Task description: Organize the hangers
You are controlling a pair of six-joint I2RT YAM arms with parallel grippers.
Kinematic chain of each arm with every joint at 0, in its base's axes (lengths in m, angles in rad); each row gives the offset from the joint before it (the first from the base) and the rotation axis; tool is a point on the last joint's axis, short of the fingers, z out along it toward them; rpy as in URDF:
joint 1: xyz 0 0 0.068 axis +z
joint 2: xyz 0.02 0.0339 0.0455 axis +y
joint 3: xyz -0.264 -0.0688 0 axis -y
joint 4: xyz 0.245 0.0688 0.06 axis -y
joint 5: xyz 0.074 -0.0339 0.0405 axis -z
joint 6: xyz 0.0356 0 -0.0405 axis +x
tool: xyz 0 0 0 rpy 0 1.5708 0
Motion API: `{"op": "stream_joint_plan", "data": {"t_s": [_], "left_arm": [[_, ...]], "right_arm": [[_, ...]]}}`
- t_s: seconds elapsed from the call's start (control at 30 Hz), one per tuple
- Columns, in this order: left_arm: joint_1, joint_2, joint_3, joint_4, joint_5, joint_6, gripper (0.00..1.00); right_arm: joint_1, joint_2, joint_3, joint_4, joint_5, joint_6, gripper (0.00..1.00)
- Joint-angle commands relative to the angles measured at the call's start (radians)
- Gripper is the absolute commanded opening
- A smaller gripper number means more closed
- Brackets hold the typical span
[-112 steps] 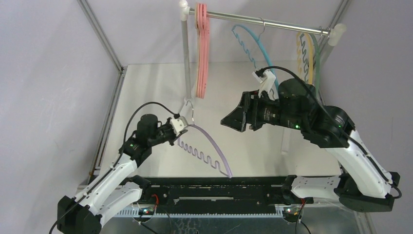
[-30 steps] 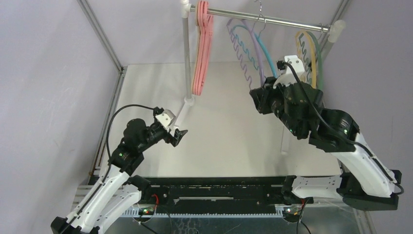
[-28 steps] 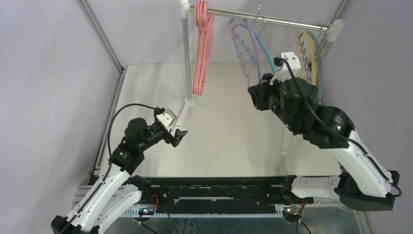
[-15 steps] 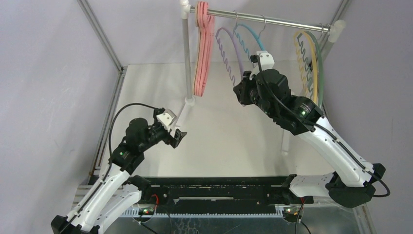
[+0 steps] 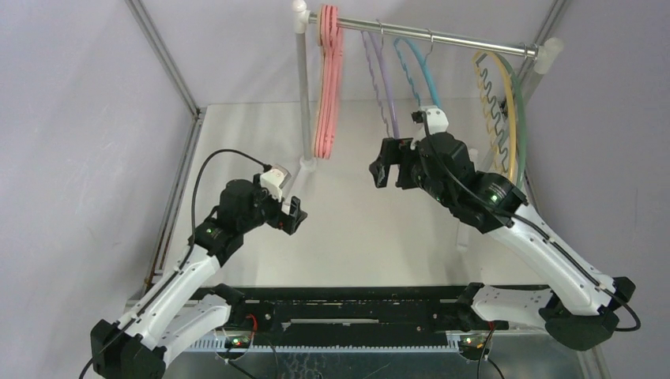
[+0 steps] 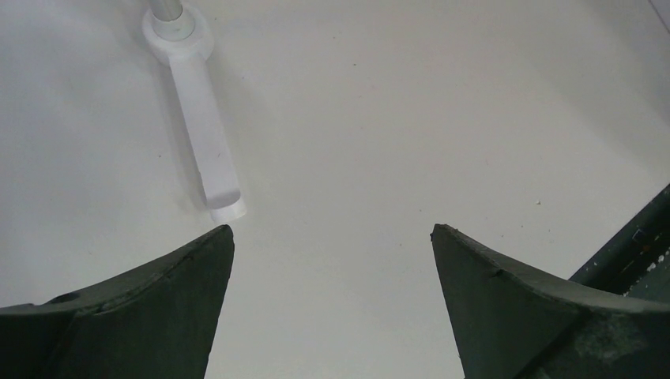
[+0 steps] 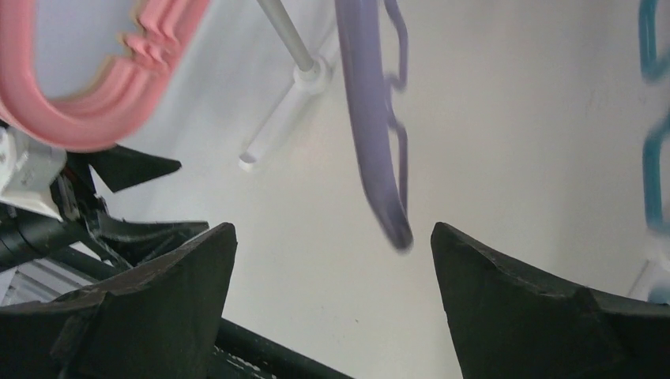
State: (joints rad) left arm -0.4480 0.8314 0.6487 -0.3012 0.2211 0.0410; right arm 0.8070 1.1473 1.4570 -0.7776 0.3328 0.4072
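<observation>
All the hangers in view hang on the grey rail (image 5: 466, 38). From left to right they are a pink bundle (image 5: 328, 95), a purple wavy one (image 5: 378, 75), a blue one (image 5: 417, 67), then yellow (image 5: 488, 91) and green (image 5: 519, 110). My right gripper (image 5: 381, 170) is open just below and in front of the purple hanger (image 7: 371, 134), whose blurred lower tip hangs free ahead of the jaws, untouched. The right wrist view also shows the pink hangers (image 7: 95, 103) and the blue hanger (image 7: 652, 181). My left gripper (image 5: 294, 213) is open and empty over bare table (image 6: 355, 118).
The rail rests on white poles; the left pole (image 5: 303, 95) stands on a white foot (image 6: 201, 134) just ahead of my left gripper. The right pole's cap (image 5: 548, 55) is by the frame's corner strut. A black bar (image 5: 355, 304) runs along the near table edge.
My right gripper has opened, let go of the purple hanger on the rail, and drawn back down. The purple hanger now swings free. My left gripper shifted slightly.
</observation>
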Motion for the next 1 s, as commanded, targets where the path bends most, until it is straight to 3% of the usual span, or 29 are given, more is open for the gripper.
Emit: {"op": "stream_joint_plan", "data": {"t_s": [0.0, 0.3, 0.63, 0.97], "left_arm": [[0.011, 0.023, 0.038, 0.068, -0.03, -0.076, 0.99], [0.024, 0.081, 0.013, 0.137, -0.071, -0.171, 0.99], [0.027, 0.137, 0.047, 0.103, -0.07, -0.186, 0.99], [0.026, 0.117, 0.045, 0.062, -0.095, -0.159, 1.0]], "right_arm": [[0.004, -0.113, -0.088, -0.013, 0.025, 0.054, 1.0], [0.081, -0.256, -0.365, -0.01, 0.027, 0.11, 1.0], [0.161, -0.163, -0.526, 0.121, 0.022, 0.11, 1.0], [0.16, -0.095, -0.606, 0.226, -0.003, 0.057, 1.0]]}}
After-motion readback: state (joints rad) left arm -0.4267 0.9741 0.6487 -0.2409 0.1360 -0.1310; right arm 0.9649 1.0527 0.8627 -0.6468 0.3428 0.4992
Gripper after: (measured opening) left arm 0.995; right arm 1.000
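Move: Some 20 cm ahead of the open, empty right hand, a couple of centimetres left and 8 cm higher, hangs the middle of the purple hanger, its low near corner just beyond the fingers. At the same depth and height, the pink hangers are about 13 cm to the hand's left and the blue hanger 10 cm to its right. From the left hand, the purple hanger lies roughly 21 cm ahead, 20 cm right and 25 cm up. Backing away from the purple hanger's near corner with fingers still wide open, the right hand first goes back, down and a little right, then sinks almost straight towards the bare table while drifting back left, about 19 cm down and 7 back in all, tipping some 15 degrees downward. The open left hand eases about 3 cm down and 2 forward, turning 10 degrees counter-clockwise. ##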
